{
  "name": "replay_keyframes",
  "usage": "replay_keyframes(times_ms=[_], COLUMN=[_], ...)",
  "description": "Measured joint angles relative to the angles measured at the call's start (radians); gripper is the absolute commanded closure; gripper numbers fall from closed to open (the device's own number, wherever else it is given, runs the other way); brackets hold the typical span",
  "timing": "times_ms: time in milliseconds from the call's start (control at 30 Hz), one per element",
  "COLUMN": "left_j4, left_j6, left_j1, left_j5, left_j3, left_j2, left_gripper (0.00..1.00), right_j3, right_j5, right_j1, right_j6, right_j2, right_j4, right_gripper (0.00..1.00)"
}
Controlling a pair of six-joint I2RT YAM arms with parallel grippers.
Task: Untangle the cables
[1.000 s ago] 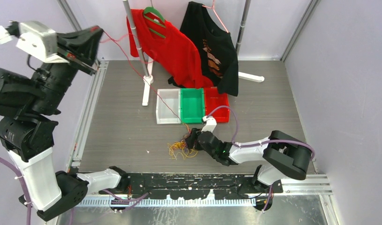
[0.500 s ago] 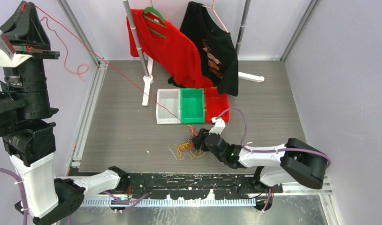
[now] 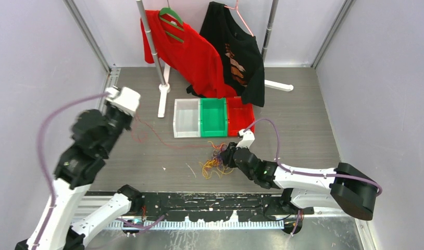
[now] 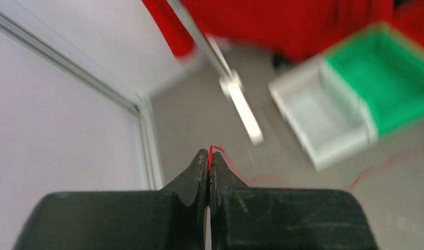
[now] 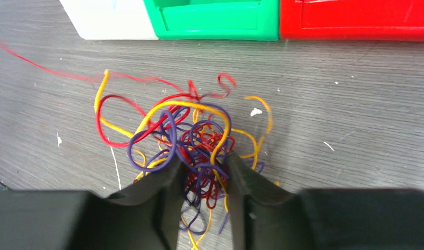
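The cables point(image 3: 215, 162) lie as a tangle of red, yellow-orange and purple strands on the table in front of the bins. My right gripper point(image 3: 226, 156) is low at the tangle's right side. In the right wrist view its jaws point(image 5: 203, 159) stand apart astride the cables point(image 5: 194, 130), with several strands between the fingers. One long red cable point(image 3: 163, 139) runs left from the tangle across the table to my left gripper point(image 3: 127, 119). The left gripper point(image 4: 209, 153) is shut on that red cable point(image 4: 210, 150), whose end hangs below the fingertips.
White bin point(image 3: 186, 125), green bin point(image 3: 213, 117) and red bin point(image 3: 240, 119) stand in a row just behind the tangle. A clothes rack's foot point(image 3: 162, 99) stands left of them, with a red shirt point(image 3: 194, 52) and a black shirt point(image 3: 236, 47) hanging behind. Walls close both sides.
The left arm swung down from high at the left to lower over the table, so the red cable went from taut to slack. The right jaws narrowed around the tangle.
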Motion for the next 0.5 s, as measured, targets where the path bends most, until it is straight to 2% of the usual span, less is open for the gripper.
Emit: replay_keyframes(times_ms=[67,100,167,200,233,267,333,400,500], left_j4=[-0.085,-0.127,-0.204,-0.231,-0.26,-0.286,-0.327,-0.363,-0.367], left_j6=[-0.005,-0.006,-0.003,0.003,0.004,0.006,0.014,0.019,0.033], left_j1=[0.0,0.0,0.0,0.0,0.0,0.0,0.0,0.0,-0.002], left_j5=[0.01,0.016,0.04,0.054,0.074,0.099,0.153,0.232,0.354], left_j3=[-0.171,-0.24,-0.356,-0.392,-0.432,-0.464,-0.499,-0.506,-0.488], left_j2=[-0.049,-0.066,-0.074,-0.076,-0.078,-0.079,-0.065,-0.027,0.049], left_gripper=[0.99,0.96,0.69,0.48,0.33,0.22,0.07,0.01,0.0], right_j3=[0.011,0.019,0.037,0.043,0.051,0.055,0.068,0.08,0.096], right_j5=[-0.013,-0.02,-0.034,-0.041,-0.05,-0.057,-0.077,-0.095,-0.122], right_j1=[0.0,0.0,0.0,0.0,0.0,0.0,0.0,0.0,0.0], right_j6=[-0.02,-0.029,-0.047,-0.052,-0.057,-0.061,-0.068,-0.072,-0.074], right_j2=[-0.014,-0.019,-0.021,-0.021,-0.021,-0.02,-0.018,-0.015,-0.014], right_j4=[-0.023,-0.035,-0.054,-0.059,-0.067,-0.07,-0.081,-0.088,-0.096], right_gripper=[0.82,0.86,0.92,0.94,0.95,0.96,0.99,0.99,0.99])
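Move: My left hand holds the end of the red cable high up; the bare table where it is to go lies about 43 cm below, 9 cm back and 3 cm right. The tangle sits about 26 cm right of this hand and 5 cm back, the white compartment 15 cm right and 11 cm ahead. From my right hand, already partly shut around strands, the tangle's middle is about 4 cm left, 1 cm back and 5 cm below; the green compartment is 14 cm ahead and 5 cm left. I whip my left hand down some 28 cm towards the bare table left of the tangle, drawing back about 6 cm, then easing right, the wrist tipping steeply downward; on the way the fingers spring wide open and let go of the red cable. My right fingers close to pinch the tangle's strands while that hand eases a little left and up. ##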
